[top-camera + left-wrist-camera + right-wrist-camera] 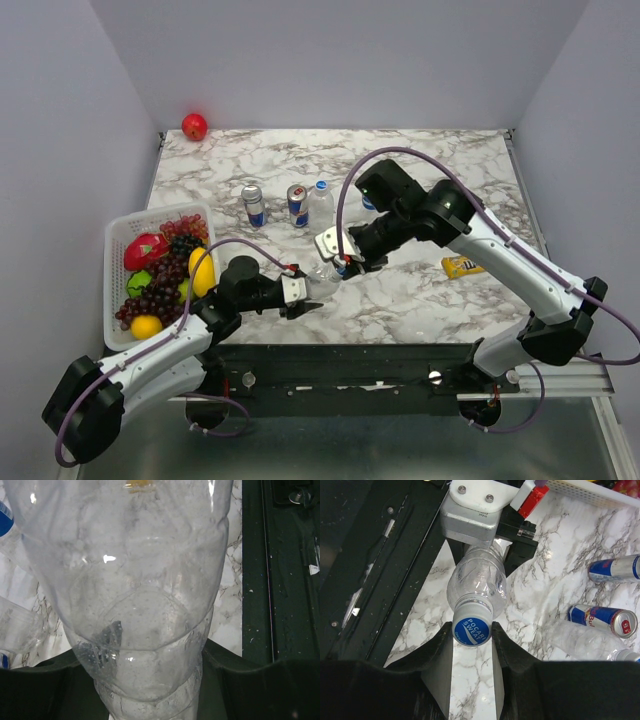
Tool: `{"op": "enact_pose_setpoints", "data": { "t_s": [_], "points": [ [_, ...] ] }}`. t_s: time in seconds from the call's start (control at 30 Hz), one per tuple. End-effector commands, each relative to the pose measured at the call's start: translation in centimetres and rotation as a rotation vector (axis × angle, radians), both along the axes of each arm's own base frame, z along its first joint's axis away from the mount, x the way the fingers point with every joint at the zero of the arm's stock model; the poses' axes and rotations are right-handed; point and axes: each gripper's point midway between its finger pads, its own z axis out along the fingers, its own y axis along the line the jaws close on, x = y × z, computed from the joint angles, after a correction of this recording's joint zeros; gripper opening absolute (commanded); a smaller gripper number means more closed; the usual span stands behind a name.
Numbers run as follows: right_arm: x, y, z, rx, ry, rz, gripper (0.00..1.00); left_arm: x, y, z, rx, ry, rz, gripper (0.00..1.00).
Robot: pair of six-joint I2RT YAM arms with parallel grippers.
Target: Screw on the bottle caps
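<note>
A clear unlabelled bottle [322, 281] is held off the table near the front edge. My left gripper [303, 292] is shut on its lower body, which fills the left wrist view [145, 580]. A blue cap [472, 625] marked Pocari Sweat sits on its neck. My right gripper [472, 631] is shut on that cap, one finger touching each side; in the top view the gripper [346, 264] is at the bottle's right end. A second clear bottle [320, 207] with a blue cap [321, 185] stands behind, apart from both grippers.
Two blue-and-silver cans [254, 206] [297, 205] stand left of the second bottle. A white basket [118, 240] of fruit is at the left. A yellow packet [462, 266] lies at the right. A red apple [194, 126] sits at the back left corner.
</note>
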Motion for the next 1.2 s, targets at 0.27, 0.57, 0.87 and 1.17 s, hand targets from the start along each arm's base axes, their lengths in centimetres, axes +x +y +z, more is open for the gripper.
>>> {"op": "enact_pose_setpoints", "data": {
  "t_s": [0.27, 0.57, 0.87, 1.17],
  "points": [
    [0.9, 0.7, -3.9, -0.15, 0.217, -0.269, 0.33, 5.2, -0.1, 7.7, -0.19, -0.193, 0.253, 0.0],
    [4.8, 2.8, -4.9, -0.199, 0.414, -0.64, 0.29, 6.5, 0.3, 8.1, -0.194, -0.236, 0.366, 0.0],
    [6.3, 3.5, -6.6, -0.264, 0.637, -0.972, 0.11, 7.4, 0.7, 7.9, -0.205, -0.178, 0.443, 0.0],
    [8.1, 3.8, -5.1, -0.188, 0.526, -0.946, 0.21, 7.3, 1.0, 5.5, -0.15, -0.088, 0.469, 0.0]
  ]
}}
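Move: The bottle neck is right at the right hand's fingertips, about 1 cm to its left and 2 cm below, with the blue cap already on it between the fingers. For the left hand, already gripping the bottle's body, that cap lies some 8 cm to the right, 11 cm up and 1 cm ahead. A standing clear bottle is roughly 22 cm ahead of the right hand, 6 cm left and 16 cm below; the Red Bull can stands about 7 cm left of that bottle, level with it. Forward and a little down and left, both hands carry the tilted bottle out over the table, the right by some 8 cm, the left slightly less. The right hand keeps its pinch on the cap and rolls clockwise about its own fingers by around 65 degrees, while the left keeps its grip and swings the bottle's body counter-clockwise against that turn. ##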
